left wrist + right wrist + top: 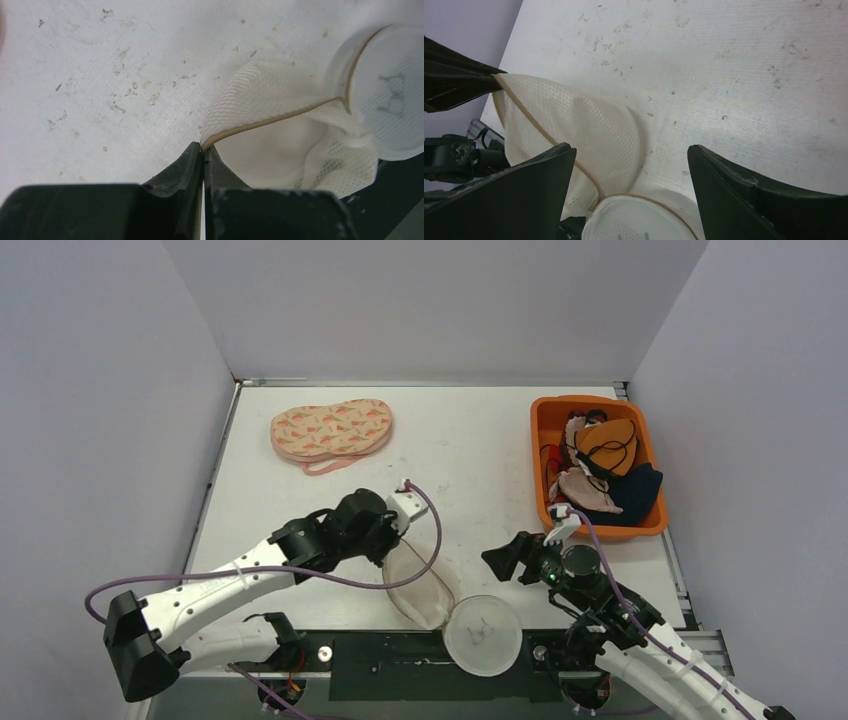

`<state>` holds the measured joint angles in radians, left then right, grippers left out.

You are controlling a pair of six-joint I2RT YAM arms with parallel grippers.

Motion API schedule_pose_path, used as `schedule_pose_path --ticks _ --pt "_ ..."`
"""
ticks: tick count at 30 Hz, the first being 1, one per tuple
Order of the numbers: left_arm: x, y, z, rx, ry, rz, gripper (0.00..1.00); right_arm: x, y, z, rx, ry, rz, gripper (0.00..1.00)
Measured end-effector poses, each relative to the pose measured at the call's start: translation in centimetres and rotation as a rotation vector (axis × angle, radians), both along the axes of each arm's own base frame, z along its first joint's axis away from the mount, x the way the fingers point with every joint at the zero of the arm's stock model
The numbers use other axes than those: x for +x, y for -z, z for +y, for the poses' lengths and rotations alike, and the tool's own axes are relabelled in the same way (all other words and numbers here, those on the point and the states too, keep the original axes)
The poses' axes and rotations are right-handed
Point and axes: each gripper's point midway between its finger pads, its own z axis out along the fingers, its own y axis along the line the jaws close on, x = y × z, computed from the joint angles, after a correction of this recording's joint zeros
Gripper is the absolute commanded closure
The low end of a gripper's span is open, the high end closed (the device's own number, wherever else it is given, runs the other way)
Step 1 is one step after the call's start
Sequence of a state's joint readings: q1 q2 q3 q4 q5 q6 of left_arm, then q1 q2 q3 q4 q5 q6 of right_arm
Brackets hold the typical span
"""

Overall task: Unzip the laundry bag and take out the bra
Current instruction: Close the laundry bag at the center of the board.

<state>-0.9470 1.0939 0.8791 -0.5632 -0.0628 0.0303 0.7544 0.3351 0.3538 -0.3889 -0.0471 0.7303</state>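
Note:
The white mesh laundry bag (420, 592) lies at the table's near edge, its tan zipper band curving along an open mouth. Its round end panel (483, 633) hangs over the edge. My left gripper (392, 550) is shut on the bag's zipper edge, as the left wrist view shows (203, 149), with the mesh (280, 95) bulging beyond it. The inside that shows looks white and bare. My right gripper (502, 562) is open just right of the bag, its jaws wide apart over bare table. A peach patterned bra (332, 430) lies on the table at the back left.
An orange bin (545, 465) holding several garments stands at the right edge of the table. Grey walls close in the table on three sides. A black rail runs along the near edge under the bag's round panel.

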Motion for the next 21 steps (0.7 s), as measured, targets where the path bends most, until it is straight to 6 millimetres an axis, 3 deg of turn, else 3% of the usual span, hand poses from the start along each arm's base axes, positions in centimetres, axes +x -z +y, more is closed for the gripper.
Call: schedule_pose_path --ticks 4,8,12,21 --pt "0.3 -3.1 -0.1 -0.161 -0.12 -0.019 1.0 0.4 -0.1 -0.9 0.004 0.062 -0.001 0.13" --pt "0.8 -4.4 0.7 -0.349 -0.353 0.014 1.0 0.9 -0.2 -1.6 0.015 0.119 -0.004 0.13" --pt "0.8 -3.5 2.1 -0.501 -0.544 0.064 1.0 1.3 0.4 -2.0 0.002 0.164 0.021 0.14" --pt "0.7 -0.3 5.9 -0.685 -0.913 0.152 1.0 1.5 4.2 -1.8 -0.06 0.205 0.153 0.19"
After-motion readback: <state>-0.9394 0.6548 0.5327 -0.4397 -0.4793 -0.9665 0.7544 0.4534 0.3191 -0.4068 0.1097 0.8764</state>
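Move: The left hand, already shut on the zip rim of the laundry bag, has the bag body roughly 5 cm back, 6 cm to its right and 7 cm below; the bag's round lid, overhanging the board's front edge, is about 14 cm back and 19 cm to its right. From the open right hand the lid is some 10 cm back, 2 cm left and 9 cm down, the bag body 16 cm left and level, the orange box about 27 cm ahead and 21 cm right. The left hand keeps its pinch on the zip rim and hauls the bag off the board's front edge, first lifting about 4 cm, then sweeping roughly 6 cm left while sinking almost back to its starting height, the wrist swinging some 50 degrees counter-clockwise and rolling its left side down. The right hand, touching nothing and still wide open, eases about 2 cm forward and to the right with a small clockwise turn, then drops some 4 cm beside the lid as the lid is drawn in. ##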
